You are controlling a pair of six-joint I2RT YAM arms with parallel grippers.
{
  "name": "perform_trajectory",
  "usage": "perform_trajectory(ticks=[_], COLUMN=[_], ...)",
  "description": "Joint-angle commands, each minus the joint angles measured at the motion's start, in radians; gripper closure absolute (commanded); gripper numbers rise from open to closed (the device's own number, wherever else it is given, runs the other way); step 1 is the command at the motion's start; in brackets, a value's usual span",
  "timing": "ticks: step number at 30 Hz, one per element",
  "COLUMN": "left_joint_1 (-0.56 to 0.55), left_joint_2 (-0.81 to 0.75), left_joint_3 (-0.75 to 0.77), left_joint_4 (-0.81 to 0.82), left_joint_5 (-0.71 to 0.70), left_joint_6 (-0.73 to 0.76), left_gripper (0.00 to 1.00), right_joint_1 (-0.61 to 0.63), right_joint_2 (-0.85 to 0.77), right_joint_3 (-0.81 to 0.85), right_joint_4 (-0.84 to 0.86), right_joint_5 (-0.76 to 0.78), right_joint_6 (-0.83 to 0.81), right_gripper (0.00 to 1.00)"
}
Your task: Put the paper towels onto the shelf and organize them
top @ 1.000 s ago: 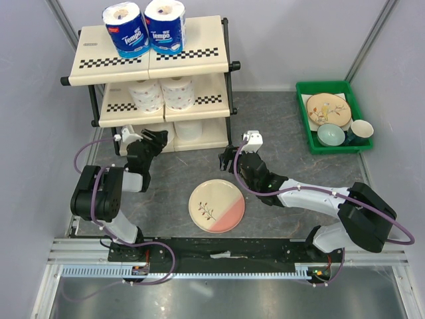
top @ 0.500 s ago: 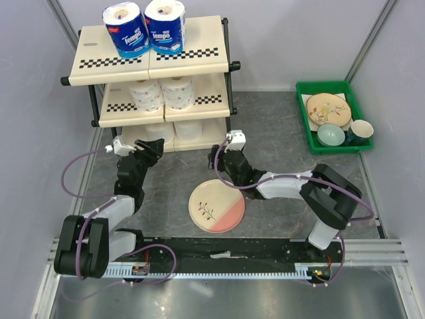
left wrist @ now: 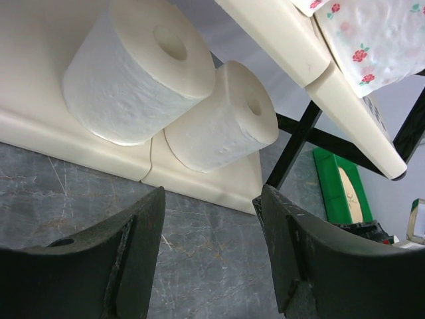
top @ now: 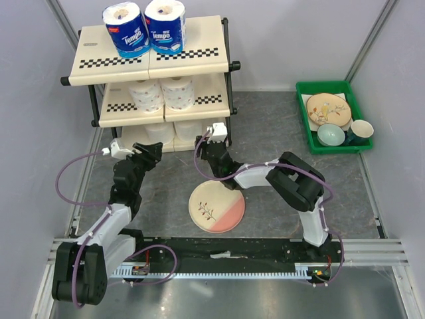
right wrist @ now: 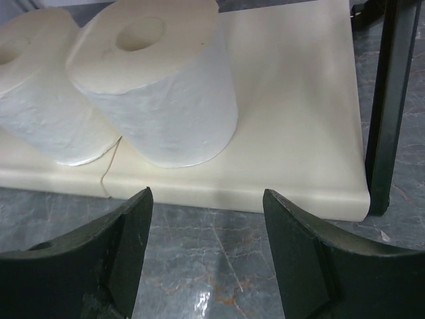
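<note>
The shelf (top: 199, 40) stands at the back left. Two blue-wrapped paper towels (top: 126, 30) stand on its top tier, two flower-printed rolls (top: 163, 94) on the middle tier, and two plain white rolls (top: 174, 131) on the bottom tier. My left gripper (top: 149, 151) hovers open and empty over the floor just in front of the bottom tier. In its wrist view my left gripper (left wrist: 211, 199) faces the two plain rolls (left wrist: 133, 80). My right gripper (top: 201, 147) is open and empty just short of the bottom panel (right wrist: 299, 133), facing the right-hand roll (right wrist: 159, 86).
A pink-and-cream plate (top: 216, 206) lies on the grey floor between the arms. A green tray (top: 302, 93) with a plate, a bowl and a cup sits at the back right. The shelf's black frame post (right wrist: 388, 100) rises right of my right gripper.
My right gripper has swung left towards the bottom tier of the shelf. My left gripper has drawn back a little from the shelf. The rolls have not moved.
</note>
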Motion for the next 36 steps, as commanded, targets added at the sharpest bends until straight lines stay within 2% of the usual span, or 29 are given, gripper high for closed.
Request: perform_trajectory(ticks=[1, 7, 13, 22, 28, 36], left_joint_1=[-0.002, -0.002, -0.002, -0.002, -0.002, -0.002], left_joint_2=[-0.02, -0.048, -0.059, -0.062, -0.057, -0.06], left_joint_3=[0.032, 0.031, 0.038, 0.038, 0.041, 0.04], left_joint_4=[-0.027, -0.045, -0.059, -0.064, -0.064, -0.064], left_joint_5=[-0.002, -0.006, -0.014, -0.022, -0.023, -0.023], left_joint_6=[0.049, 0.058, 0.072, 0.08, 0.081, 0.078], left_gripper=[0.33, 0.33, 0.33, 0.32, 0.32, 0.32], right_joint_1=[0.002, 0.001, -0.008, -0.03, -0.045, -0.051], right_joint_2=[0.064, 0.121, 0.198, 0.239, 0.265, 0.294], right_joint_3=[0.061, 0.138, 0.188, 0.221, 0.236, 0.259], right_joint_4=[0.11, 0.115, 0.23, 0.218, 0.273, 0.325], right_joint_5=[0.123, 0.242, 0.263, 0.34, 0.328, 0.237], right_joint_6=[-0.02, -0.028, -0.135, -0.173, -0.261, -0.328], right_gripper=[0.26, 0.3, 0.28, 0.27, 0.25, 0.23])
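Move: The right-hand paper towel on the bottom shelf stands about 9 cm ahead of my right hand and 6 cm to its left, roughly level with my fingers. The left-hand paper towel is some 11 cm farther left beside it, and the shelf's right post is about 6 cm ahead and 9 cm to the right of my right hand. From my idle left hand, the right-hand paper towel lies some 16 cm forward, 14 cm right and 7 cm lower. With my fingers kept wide open, I slide my right hand about 7 cm forward into the bottom shelf, easing some 3.5 cm right, mostly in the later half, to bring it into the gap between the right-hand paper towel and the right post. As it goes in, I turn it about 20 degrees clockwise and tip the fingers up a little; my left finger ends close beside the roll's right side. ##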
